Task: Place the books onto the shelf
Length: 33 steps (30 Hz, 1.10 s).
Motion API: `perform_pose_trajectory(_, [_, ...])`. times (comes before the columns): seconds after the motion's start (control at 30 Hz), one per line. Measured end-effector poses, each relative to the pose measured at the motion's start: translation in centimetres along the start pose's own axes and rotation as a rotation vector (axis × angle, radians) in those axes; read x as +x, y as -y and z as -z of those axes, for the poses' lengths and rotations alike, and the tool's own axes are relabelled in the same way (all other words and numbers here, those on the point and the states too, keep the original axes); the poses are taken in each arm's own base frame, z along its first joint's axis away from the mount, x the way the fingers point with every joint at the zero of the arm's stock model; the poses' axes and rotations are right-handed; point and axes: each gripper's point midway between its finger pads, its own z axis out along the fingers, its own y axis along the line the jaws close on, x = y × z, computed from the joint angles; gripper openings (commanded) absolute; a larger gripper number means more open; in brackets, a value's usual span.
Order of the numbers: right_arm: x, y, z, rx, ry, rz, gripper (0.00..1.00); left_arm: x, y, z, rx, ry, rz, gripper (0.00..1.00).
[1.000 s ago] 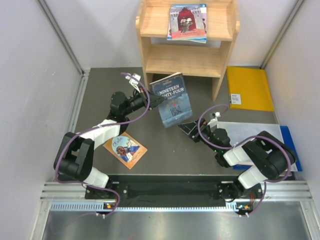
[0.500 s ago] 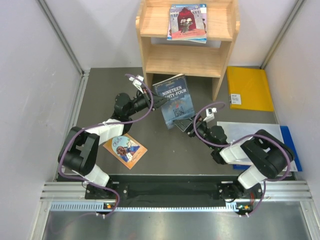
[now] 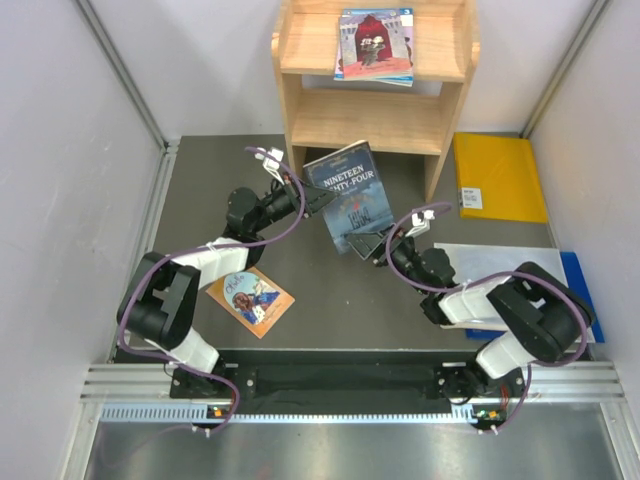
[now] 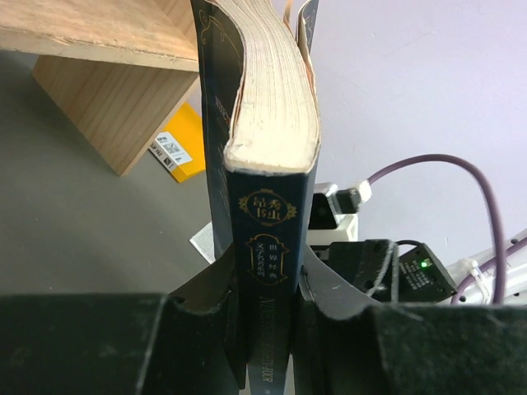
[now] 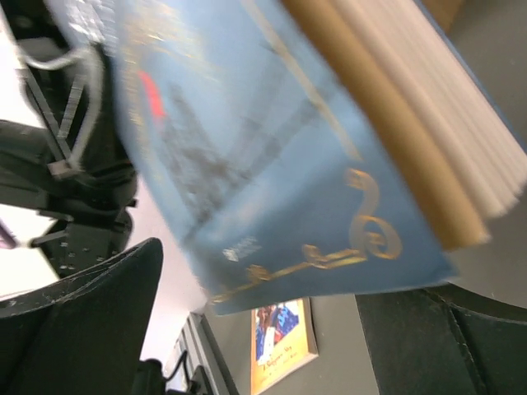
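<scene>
My left gripper (image 3: pixel 316 200) is shut on the spine edge of the dark blue "Nineteen Eighty-Four" book (image 3: pixel 349 194), holding it off the table in front of the shelf (image 3: pixel 300 75). In the left wrist view the spine (image 4: pixel 268 216) stands clamped between the jaws of the left gripper (image 4: pixel 265 276). My right gripper (image 3: pixel 376 244) is open at the book's lower corner. In the right wrist view the blue cover (image 5: pixel 263 148) hangs between the wide-apart fingers (image 5: pixel 90 317). A stack of books (image 3: pixel 375 45) lies on the top tier. An orange book (image 3: pixel 250 298) lies flat by the left arm.
A yellow folder (image 3: pixel 500 178) lies right of the shelf, with a clear plastic sheet (image 3: pixel 490 260) and a blue flat thing (image 3: pixel 580 285) nearer the right arm. White walls close in both sides. The shelf's lower tier (image 3: pixel 365 122) holds nothing.
My right gripper has moved left and forward up to the blue book's lower corner. The left gripper has held the book in place.
</scene>
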Motion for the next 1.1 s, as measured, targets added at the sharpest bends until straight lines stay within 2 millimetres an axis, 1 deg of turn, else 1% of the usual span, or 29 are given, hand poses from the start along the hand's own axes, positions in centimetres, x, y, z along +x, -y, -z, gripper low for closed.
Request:
perform_pose_trajectory(0.1, [-0.8, -0.9, 0.1, -0.021, 0.027, 0.023, 0.90, -0.1, -0.2, -0.1, 0.004, 0.012, 0.005, 0.00])
perform_pose_trajectory(0.27, [-1.2, -0.8, 0.2, -0.008, 0.040, 0.054, 0.87, 0.0, -0.7, -0.3, 0.013, 0.027, 0.020, 0.00])
perform_pose_trajectory(0.33, [-1.2, -0.6, 0.2, 0.001, 0.041, 0.061, 0.82, 0.0, -0.8, -0.4, 0.016, 0.029, 0.023, 0.00])
perform_pose_trajectory(0.37, [-1.2, -0.4, 0.2, 0.006, 0.042, 0.063, 0.76, 0.1, -0.9, -0.4, 0.015, 0.030, 0.027, 0.00])
perform_pose_trajectory(0.4, [-1.2, -0.4, 0.2, 0.009, 0.042, 0.067, 0.59, 0.1, -1.0, -0.4, 0.016, 0.031, 0.029, 0.00])
perform_pose_trajectory(0.47, [-1.2, -0.1, 0.4, 0.018, 0.043, 0.082, 0.53, 0.1, -1.0, -0.5, 0.021, 0.034, 0.033, 0.00])
perform_pose_trajectory(0.5, [-1.1, 0.1, 0.6, 0.023, 0.038, 0.081, 0.48, 0.1, -1.1, -0.5, 0.021, 0.039, 0.036, 0.00])
perform_pose_trajectory(0.63, [-1.1, 0.5, 1.1, 0.044, 0.043, 0.094, 0.47, 0.6, -1.6, -0.8, 0.024, 0.045, 0.060, 0.00])
perform_pose_trajectory(0.7, [-1.2, 0.8, 1.4, 0.059, 0.046, 0.101, 0.50, 1.0, -1.9, -1.0, 0.023, 0.044, 0.072, 0.00])
perform_pose_trajectory(0.83, [-1.0, 1.5, 2.2, 0.090, 0.046, 0.116, 0.51, 2.2, -2.5, -1.4, 0.023, 0.033, 0.100, 0.00])
perform_pose_trajectory(0.97, [-1.0, 2.0, 2.9, 0.113, 0.044, 0.137, 0.50, 3.2, -3.1, -1.9, 0.015, 0.020, 0.132, 0.00])
perform_pose_trajectory(1.1, [-1.1, 2.2, 3.2, 0.126, 0.043, 0.156, 0.48, 3.6, -3.5, -2.1, 0.013, 0.022, 0.156, 0.00])
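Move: The left hand still holds Nineteen Eighty-Four by its left edge; the book's middle is about 7 cm to its right, 1 cm ahead and 4 cm lower. From the open right hand, at the lower edge, that middle is some 7 cm ahead, 4 cm left and 6 cm up. The lower shelf board is about 24 cm ahead of the left hand, 13 cm right, 8 cm lower; the orange picture book lies some 10 cm back, 21 cm left, 27 cm below. Down and to the right, about 5 cm in all, the left hand carries the book in its unchanged pinch, easing slightly forward first and sinking mostly late. The right hand rises a centimetre, then goes right and down by some 3 cm each, rolling its left side down about 10 degrees while its fingers close from nearly wide to half open at the book's lower edge; a grip there can't be made out. ##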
